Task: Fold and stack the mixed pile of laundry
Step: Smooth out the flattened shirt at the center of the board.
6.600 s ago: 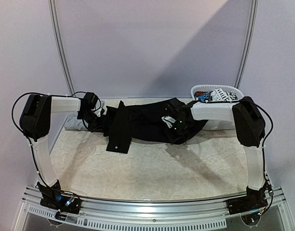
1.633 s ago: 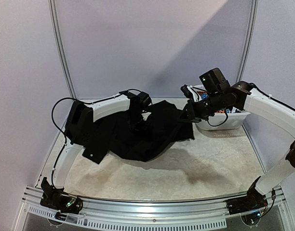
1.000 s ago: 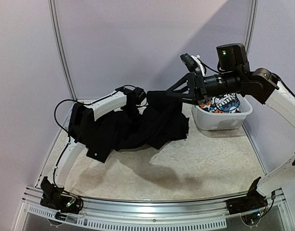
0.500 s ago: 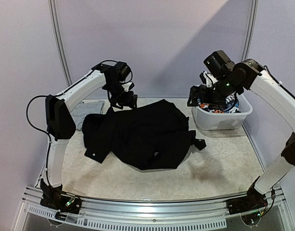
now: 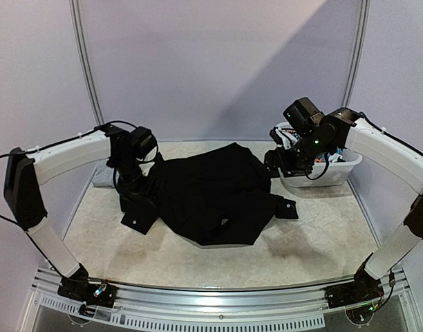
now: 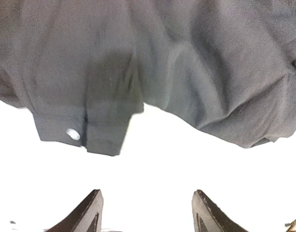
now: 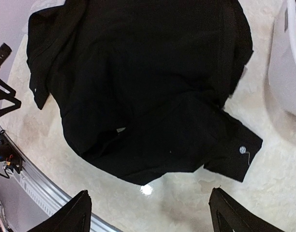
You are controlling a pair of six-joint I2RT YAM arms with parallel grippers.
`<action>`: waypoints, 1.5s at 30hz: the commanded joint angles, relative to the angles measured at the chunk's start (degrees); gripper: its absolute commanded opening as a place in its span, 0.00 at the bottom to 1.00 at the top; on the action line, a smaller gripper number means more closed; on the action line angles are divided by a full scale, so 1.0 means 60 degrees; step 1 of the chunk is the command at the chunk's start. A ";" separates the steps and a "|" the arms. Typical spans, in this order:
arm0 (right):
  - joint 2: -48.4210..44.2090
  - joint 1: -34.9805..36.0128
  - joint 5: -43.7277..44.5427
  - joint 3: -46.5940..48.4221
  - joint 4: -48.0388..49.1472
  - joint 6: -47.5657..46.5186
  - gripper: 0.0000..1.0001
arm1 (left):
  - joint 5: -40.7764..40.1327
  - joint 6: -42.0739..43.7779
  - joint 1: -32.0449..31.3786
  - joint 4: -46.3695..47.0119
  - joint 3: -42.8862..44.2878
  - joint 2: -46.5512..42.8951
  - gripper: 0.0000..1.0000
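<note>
The large black long-sleeved garment (image 5: 211,197) lies spread across the middle of the table, one buttoned cuff (image 5: 286,208) at its right and another (image 6: 73,134) at its left. My left gripper (image 5: 132,188) hangs open just over the left sleeve; in the left wrist view its gripper (image 6: 147,212) holds nothing. My right gripper (image 5: 275,160) hovers open above the garment's right shoulder, and in the right wrist view the gripper (image 7: 150,215) is empty, with the garment (image 7: 148,92) below. A light grey top (image 5: 99,180) peeks out behind the left arm. A printed piece (image 5: 333,155) lies in the basket.
A white plastic laundry basket (image 5: 322,176) stands at the back right, right beside my right wrist, and its wall (image 7: 288,63) shows in the right wrist view. Bare tabletop runs along the front (image 5: 218,266). A metal rail (image 5: 218,304) marks the near edge.
Both grippers have let go of the black garment, which now lies flat. The left arm has risen and swung over to the left sleeve. The right arm has risen.
</note>
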 commanded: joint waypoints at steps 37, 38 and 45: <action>0.0696 0.0069 0.1488 -0.1059 0.1146 -0.0919 0.83 | -0.1534 -0.0089 -0.0153 -0.2274 0.2661 0.1829 0.00; 0.0715 0.0064 0.1526 -0.1072 0.1291 -0.0901 0.83 | -0.2008 0.0014 -0.0131 -0.2820 0.3272 0.2241 0.00; 0.1939 -0.0468 0.1483 -0.0019 0.1279 -0.0071 0.78 | -0.4833 0.0109 0.0537 -0.4801 0.7312 0.4734 0.07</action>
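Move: Some 11 cm below the half-open left hand, 5 cm to its right and 1 cm ahead, is the shirt's near edge. The left cuff lies about 4 cm left and 2 cm ahead of this hand, the folded grey cloth some 14 cm left and 18 cm ahead. The right hand is about 21 cm above the right cuff, which is 2 cm ahead and 1 cm right; the basket stands roughly 19 cm ahead and 12 cm right, its middle 15 cm lower. Dropping about 11 cm and swinging right, the left hand shuts its fingers on the shirt's near edge beside the left cuff, then lifts it some 15 cm while carrying it forward, fingertips tipping forward and left. The right hand stays open, swings forward-left and back as it sinks about 6 cm over the right cuff, and touches nothing. ##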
